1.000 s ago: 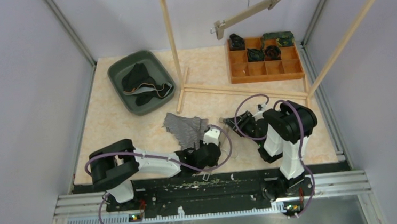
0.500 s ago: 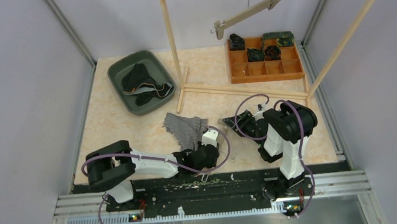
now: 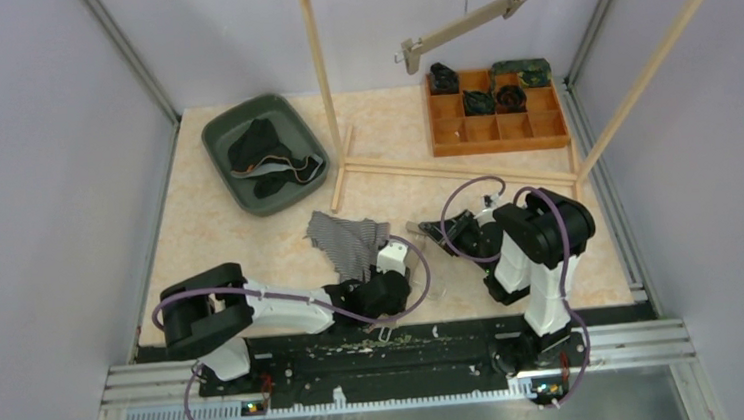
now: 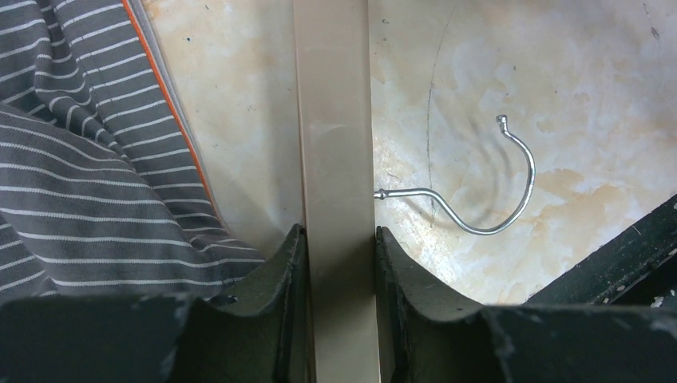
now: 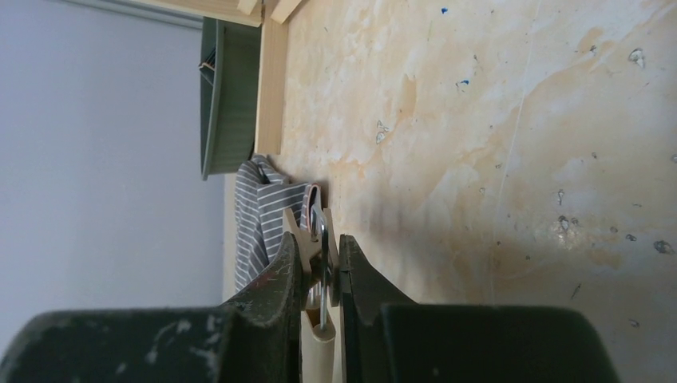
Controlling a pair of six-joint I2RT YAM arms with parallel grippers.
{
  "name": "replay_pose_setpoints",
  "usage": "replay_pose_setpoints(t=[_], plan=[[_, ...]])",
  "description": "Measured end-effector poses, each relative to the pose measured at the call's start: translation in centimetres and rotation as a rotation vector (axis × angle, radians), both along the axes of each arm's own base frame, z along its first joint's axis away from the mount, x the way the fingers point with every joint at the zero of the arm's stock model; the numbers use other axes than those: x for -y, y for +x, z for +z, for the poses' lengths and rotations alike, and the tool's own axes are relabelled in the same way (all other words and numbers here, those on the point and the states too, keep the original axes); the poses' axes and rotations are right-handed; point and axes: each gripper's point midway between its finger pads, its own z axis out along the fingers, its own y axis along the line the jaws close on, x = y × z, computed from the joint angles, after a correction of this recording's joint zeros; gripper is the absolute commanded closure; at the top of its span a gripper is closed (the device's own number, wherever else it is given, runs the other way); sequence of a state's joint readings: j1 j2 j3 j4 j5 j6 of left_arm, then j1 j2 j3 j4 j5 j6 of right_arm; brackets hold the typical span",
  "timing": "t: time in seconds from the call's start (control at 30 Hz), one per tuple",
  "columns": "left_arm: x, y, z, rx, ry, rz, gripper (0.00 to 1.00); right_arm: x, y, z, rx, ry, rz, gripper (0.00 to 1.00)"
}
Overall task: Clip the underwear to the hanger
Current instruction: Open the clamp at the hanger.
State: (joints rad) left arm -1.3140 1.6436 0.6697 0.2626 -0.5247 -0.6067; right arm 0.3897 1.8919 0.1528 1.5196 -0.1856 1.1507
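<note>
The grey striped underwear [image 3: 347, 240] lies crumpled on the table between the two arms, and its edge shows in the left wrist view [image 4: 80, 159]. My left gripper [image 3: 380, 295] [image 4: 335, 239] is shut on the beige bar of a wooden hanger [image 4: 331, 144]. The hanger's metal hook [image 4: 495, 199] rests on the table to the right of the bar. My right gripper [image 3: 430, 233] [image 5: 321, 247] is shut on the hanger's wooden clip [image 5: 319, 231], squeezing it at its metal spring. The underwear [image 5: 259, 207] lies just beyond that clip.
A second wooden hanger [image 3: 464, 22] hangs from the rail of the wooden rack [image 3: 324, 93]. A green bin [image 3: 263, 153] with dark garments stands at the back left. An orange divided tray [image 3: 496, 110] with folded items stands at the back right.
The left arm has moved its elbow out slightly to the left. The right gripper has closed on the clip.
</note>
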Motion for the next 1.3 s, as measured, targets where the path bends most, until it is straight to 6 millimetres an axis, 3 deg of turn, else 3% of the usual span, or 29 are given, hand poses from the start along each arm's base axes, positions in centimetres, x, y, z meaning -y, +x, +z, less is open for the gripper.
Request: replay_pose_setpoints(t=[0.5,0.8,1.07,1.3], plan=[[-0.03,0.00,-0.01,-0.001,0.003,0.001,1.00,-0.01,-0.01,0.02,-0.003,0.004,-0.001,1.00],[-0.06,-0.02,0.01,-0.002,0.018,0.000,1.00,-0.10,-0.06,0.04,-0.002,0.004,0.006,0.60],[0.08,0.30,0.48,0.015,0.023,0.011,1.00,-0.14,-0.12,0.01,0.002,-0.001,0.012,0.54],[-0.01,0.40,0.54,0.018,0.030,0.017,1.00,-0.14,-0.12,0.01,0.002,-0.002,0.012,0.58]])
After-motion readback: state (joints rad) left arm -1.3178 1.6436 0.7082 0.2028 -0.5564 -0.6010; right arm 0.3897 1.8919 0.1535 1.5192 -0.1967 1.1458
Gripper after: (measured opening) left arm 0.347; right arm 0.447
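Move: Between the right hand's fingertips, no more than about 1 cm ahead of and to the left of that hand, sits the hanger's far clamp, its handles squeezed together. From there the hanger bar's middle is about 9 cm back and 4 left; the hook is some 12 cm back, and the underwear about 15 cm left and 2 back, both lower. From the left hand, gripping the bar, the clamp is roughly 13 cm ahead, 4 to the right. Easing off slowly at first, then spreading clearly, the right fingers let go of their squeeze on the clamp's handles and end a little under half open around it, while the right hand itself stays in place. The left hand keeps its grip on the hanger bar, drifting only about half a centimetre up and forward near the end. ##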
